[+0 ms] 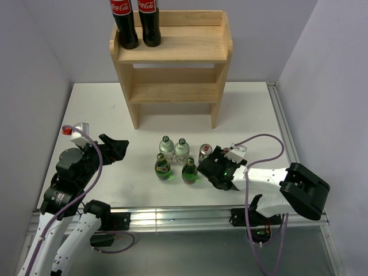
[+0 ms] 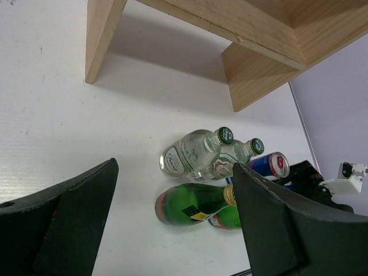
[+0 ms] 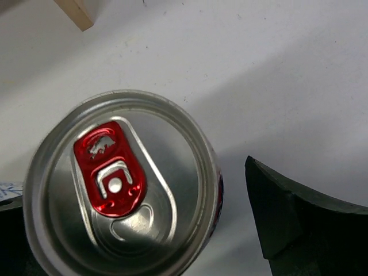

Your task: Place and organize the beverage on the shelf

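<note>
The beverage stands grouped mid-table: two clear bottles point(image 1: 166, 146) point(image 1: 181, 149) with green caps, two green bottles point(image 1: 163, 167) point(image 1: 190, 171) in front of them, and a silver can point(image 1: 205, 152) at their right. My right gripper point(image 1: 214, 165) sits low against that can. In the right wrist view the can's top with its red tab point(image 3: 121, 195) lies between the open fingers of my right gripper point(image 3: 135, 198), a gap showing beside the right finger point(image 3: 299, 224). My left gripper point(image 1: 119, 148) hangs open and empty left of the bottles point(image 2: 192, 152). The wooden shelf point(image 1: 172, 92) stands behind.
Two tall cola bottles point(image 1: 124, 23) point(image 1: 149, 22) stand on the left of the shelf's top tier. The shelf's front legs point(image 2: 100, 40) point(image 2: 253, 80) rest on the white table. Grey walls close in on both sides, and a metal rail point(image 1: 184, 215) runs along the near edge.
</note>
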Motion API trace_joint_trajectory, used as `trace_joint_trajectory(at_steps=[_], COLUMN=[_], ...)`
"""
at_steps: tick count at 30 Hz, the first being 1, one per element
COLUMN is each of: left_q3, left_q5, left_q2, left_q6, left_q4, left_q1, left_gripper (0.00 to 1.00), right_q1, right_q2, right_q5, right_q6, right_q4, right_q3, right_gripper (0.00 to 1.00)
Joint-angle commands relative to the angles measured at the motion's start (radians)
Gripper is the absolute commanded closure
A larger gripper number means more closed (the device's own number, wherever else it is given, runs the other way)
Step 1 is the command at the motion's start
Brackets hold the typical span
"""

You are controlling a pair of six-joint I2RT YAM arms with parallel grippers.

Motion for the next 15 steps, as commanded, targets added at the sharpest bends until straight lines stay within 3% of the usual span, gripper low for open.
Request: trace_joint_trajectory(at_steps=[1,7,10,15], left_q3=[0.001,0.003,0.003,0.003], left_q5=[0.019,0.019,0.019,0.019], left_q2=[-0.001,0.008,0.011,0.007], left_q6=[0.022,0.022,0.022,0.022], left_q4=[0.043,0.043,0.043,0.043], left_q1=[0.003,0.003,0.003,0.003], left_gripper=[0.13,0.13,0.13,0.13], right_q1=[-0.029,-0.054,-0.057,-0.057], right_q2=[0.033,0.088,0.111,0.116], right_q5=[0.060,0.066,0.068,0.049], right_q6=[-0.003,-0.030,-0.016,-0.042], right_q4=[0.096,0.133,0.112,0.148], right_q3=[0.009,0.031,0.048,0.035], right_gripper=[0.03,0.10,0.19,0.42])
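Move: Just ahead of the right hand, about 3 cm out and 1 cm to its left, the right-hand can stands upright between the open fingers, roughly level in height. The left-hand can is some 9 cm left and 5 cm ahead of the hand; the nearest green bottle lies about 15 cm left with no real forward offset. From the idle left hand, the right-hand can is roughly 38 cm right, 5 cm ahead and 22 cm below. Easing the last 1.5 cm or so forward and about as far down, the right hand brings its fingers around the sides of the right-hand can, still angled forward and to the right. The fingers then close from wide open to about six tenths, slowing the advance as they draw in and seeming to meet the can's walls by the end. ##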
